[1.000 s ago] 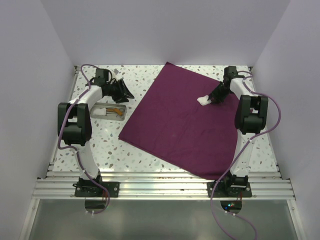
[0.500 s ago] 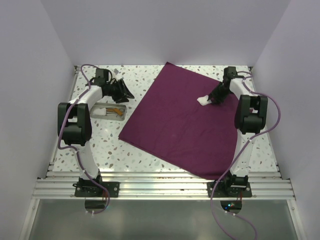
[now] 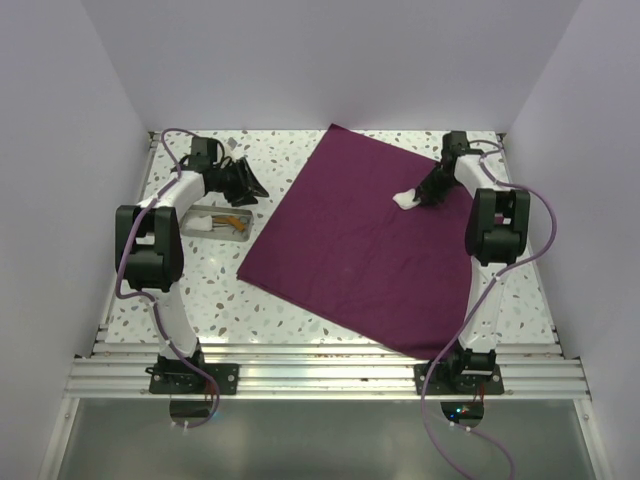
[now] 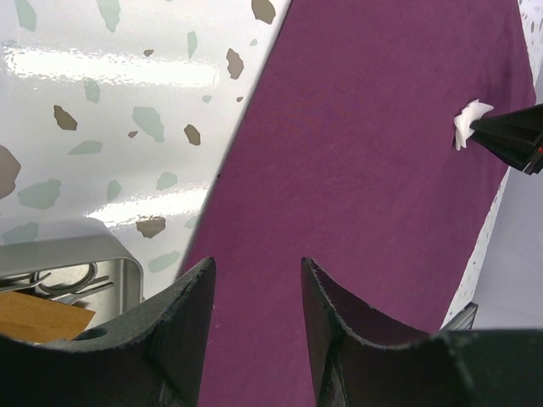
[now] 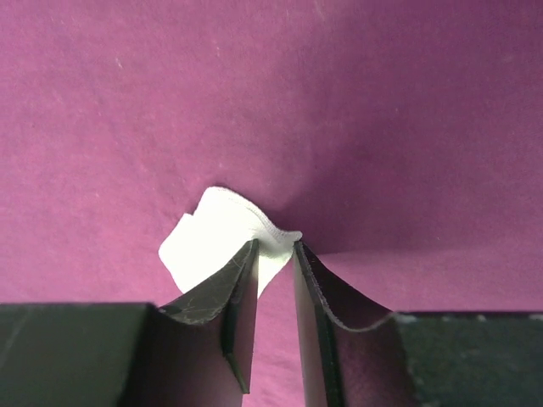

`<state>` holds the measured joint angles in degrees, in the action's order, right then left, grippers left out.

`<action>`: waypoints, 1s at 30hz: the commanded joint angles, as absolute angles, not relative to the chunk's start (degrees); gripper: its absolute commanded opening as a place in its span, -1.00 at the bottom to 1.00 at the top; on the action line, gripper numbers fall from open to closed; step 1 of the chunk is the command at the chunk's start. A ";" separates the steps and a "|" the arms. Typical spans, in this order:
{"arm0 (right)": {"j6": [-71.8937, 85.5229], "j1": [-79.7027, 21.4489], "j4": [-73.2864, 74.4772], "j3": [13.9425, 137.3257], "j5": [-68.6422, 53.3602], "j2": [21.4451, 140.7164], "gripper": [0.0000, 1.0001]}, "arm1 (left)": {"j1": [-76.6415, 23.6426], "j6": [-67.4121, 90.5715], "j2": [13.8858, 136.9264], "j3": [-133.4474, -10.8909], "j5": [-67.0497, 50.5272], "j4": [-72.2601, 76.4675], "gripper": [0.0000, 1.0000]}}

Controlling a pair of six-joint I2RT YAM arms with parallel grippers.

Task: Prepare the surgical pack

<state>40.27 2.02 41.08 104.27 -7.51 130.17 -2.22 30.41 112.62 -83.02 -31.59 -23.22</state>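
Note:
The surgical pack's plum-purple cloth (image 3: 360, 250) lies spread flat as a large sheet turned like a diamond. Near its far right corner sits a small white gauze (image 3: 405, 199), and my right gripper (image 3: 425, 195) is closing on the gauze's edge. In the right wrist view the gauze (image 5: 208, 242) bulges up between the narrow jaws of that gripper (image 5: 276, 244), resting on the cloth (image 5: 382, 102). My left gripper (image 3: 245, 180) hovers open and empty at the far left, beside the metal tray (image 3: 222, 222). Its fingers (image 4: 257, 263) frame the cloth's edge (image 4: 365, 170).
The shiny tray's rim (image 4: 85, 246) shows at the lower left of the left wrist view, holding metal instrument loops (image 4: 59, 284) and an orange-brown piece (image 4: 38, 314). The speckled tabletop (image 3: 200, 290) surrounds the cloth. White walls close in on three sides.
The right arm's wrist and elbow have shifted slightly left, with the gauze staying at nearly the same spot. The left arm has not moved.

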 commanded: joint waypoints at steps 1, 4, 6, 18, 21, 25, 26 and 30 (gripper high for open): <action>40.25 1.41 40.52 107.31 -5.45 132.36 -0.48 | -1.76 30.32 112.06 -83.58 -32.96 -21.53 -0.03; 40.78 1.41 41.22 108.80 -4.66 133.06 -0.54 | -1.76 30.41 112.15 -83.41 -33.13 -21.44 -0.03; 40.96 1.49 41.83 109.16 -4.57 133.77 -0.57 | -1.76 30.41 111.97 -83.41 -33.13 -21.27 -0.03; 39.64 1.14 41.05 108.28 -5.80 132.98 -1.00 | -1.76 30.32 111.71 -82.97 -33.57 -20.83 -0.01; 37.36 0.97 41.31 109.51 -6.76 132.37 -1.00 | -1.76 31.46 111.62 -82.18 -35.15 -18.82 0.06; 32.89 0.88 41.22 109.34 -10.62 128.78 -1.00 | -2.02 33.57 111.01 -80.33 -38.57 -16.26 0.24; 32.18 0.88 41.22 108.90 -11.33 127.72 -1.00 | -2.11 33.66 110.83 -79.90 -39.19 -16.00 0.27; 28.05 0.44 41.57 104.60 -13.97 120.95 -1.00 | -2.90 33.22 107.94 -76.74 -42.36 -13.02 0.45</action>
<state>33.04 1.26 41.21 105.73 -10.28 130.08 -2.37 32.47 112.27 -78.67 -38.02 -17.67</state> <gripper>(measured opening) 0.014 0.705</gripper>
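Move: The gauze lies almost under the right hand, its middle about 3 cm to the left, level fore and aft and 1 cm lower, with its near edge between the part-open fingertips; nothing else is close on the purple cloth. The tray is some 59 cm to the left of that hand and 7 cm back. From the left hand, the gauze lies roughly 42 cm to the right, 5 cm ahead and 8 cm down, while the tray is about 13 cm left and 3 cm back, some 8 cm lower. The right hand slides about 1 cm forward, low over the cloth, and shuts its part-open fingertips on the right-hand edge of the gauze, then waits and starts up, back and to the left by about 1 cm each, turning slightly counter-clockwise with the edge pinched. Late on, the empty left hand sets off right and a little back, about 2 cm in all, away from the tray and towards the gauze, its half-open fingers spreading wider. ##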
